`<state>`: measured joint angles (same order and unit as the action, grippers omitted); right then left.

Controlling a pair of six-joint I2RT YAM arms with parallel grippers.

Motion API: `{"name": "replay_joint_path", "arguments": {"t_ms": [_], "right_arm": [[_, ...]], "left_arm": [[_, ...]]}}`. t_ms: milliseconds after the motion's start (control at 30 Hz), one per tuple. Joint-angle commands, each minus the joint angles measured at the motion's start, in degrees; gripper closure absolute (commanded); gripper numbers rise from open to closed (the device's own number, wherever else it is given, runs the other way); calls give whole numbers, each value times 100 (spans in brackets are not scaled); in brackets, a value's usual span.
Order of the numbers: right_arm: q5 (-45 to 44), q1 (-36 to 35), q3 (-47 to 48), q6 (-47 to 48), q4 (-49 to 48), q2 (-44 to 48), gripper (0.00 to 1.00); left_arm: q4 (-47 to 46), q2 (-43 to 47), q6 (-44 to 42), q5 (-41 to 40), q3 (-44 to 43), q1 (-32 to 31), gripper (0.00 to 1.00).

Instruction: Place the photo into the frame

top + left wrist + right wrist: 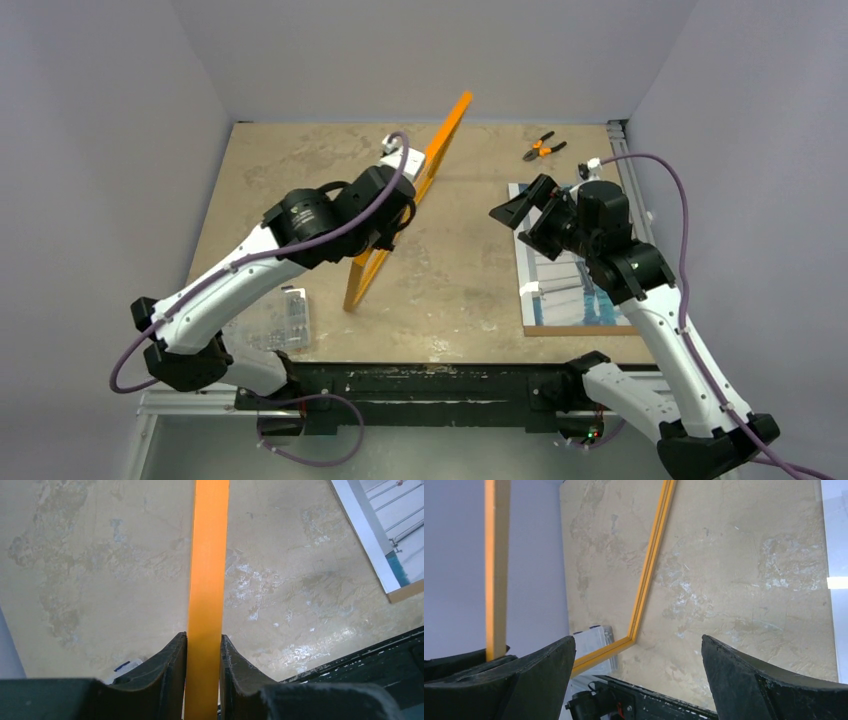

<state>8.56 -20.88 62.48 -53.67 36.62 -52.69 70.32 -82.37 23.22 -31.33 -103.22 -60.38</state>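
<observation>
The frame [447, 130], a thin bright orange border, is held tilted in the air above the middle of the table. My left gripper [402, 203] is shut on one of its long bars. In the left wrist view that bar [207, 565] runs straight up between the fingers of the left gripper [204, 639], which press on both its sides. The photo [562, 275], in blue-white tones, lies flat at the right on a brown backing board [580, 330]. My right gripper [520, 212] hangs open above the photo's left edge, holding nothing. It faces the frame [647, 575], and between the right gripper's [639, 645] fingers a corner of the frame shows against the table.
Orange-handled pliers [543, 148] lie at the back right. A clear plastic box [285, 318] sits at the front left beside the left arm, also seen through the frame [594, 640]. A black rail [430, 380] runs along the near edge. Grey walls close in on three sides.
</observation>
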Motion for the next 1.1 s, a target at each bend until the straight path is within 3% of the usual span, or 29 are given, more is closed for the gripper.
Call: {"name": "replay_joint_path", "arguments": {"t_ms": [0,367,767,1067], "right_arm": [[85,-15,-236,128,-53,83,5],[7,-16,-611,393,-58,-18,6],[-77,-20,-981,880,39,-387,8],[-141,-14,-1352,1189,-176,-813,9]], "left_arm": [[-653,595,476,1032,244,433,100],[-874,1238,965,1529,823,1322,100],[-1635,2289,1796,1541,3111,2065,100],[-2238,2561,1938,1899,4299,2274,100]]}}
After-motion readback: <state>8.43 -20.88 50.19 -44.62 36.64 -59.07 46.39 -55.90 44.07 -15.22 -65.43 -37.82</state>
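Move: Some 10 cm ahead, 48 cm to the right and 26 cm below the left hand, which already holds the frame on edge by its upper long side, lies the photo. The frame's free lower side has its middle about 13 cm ahead and 24 cm below that hand, level sideways; the screw box lies 9 cm back, 31 cm left. From the empty right hand the free side is roughly 9 cm ahead, 27 cm left and 22 cm down, the photo 6 cm ahead, 21 cm right. Keeping its pinch on the frame, the left hand moves some 7 cm to its left, lifts slightly, then sinks to about 6 cm below its start, rolling left side down some 30 degrees and turning counter-clockwise so the free side swings right. The right hand sinks about 12 cm with fingers wide open, tipping them down towards that side without gripping. ##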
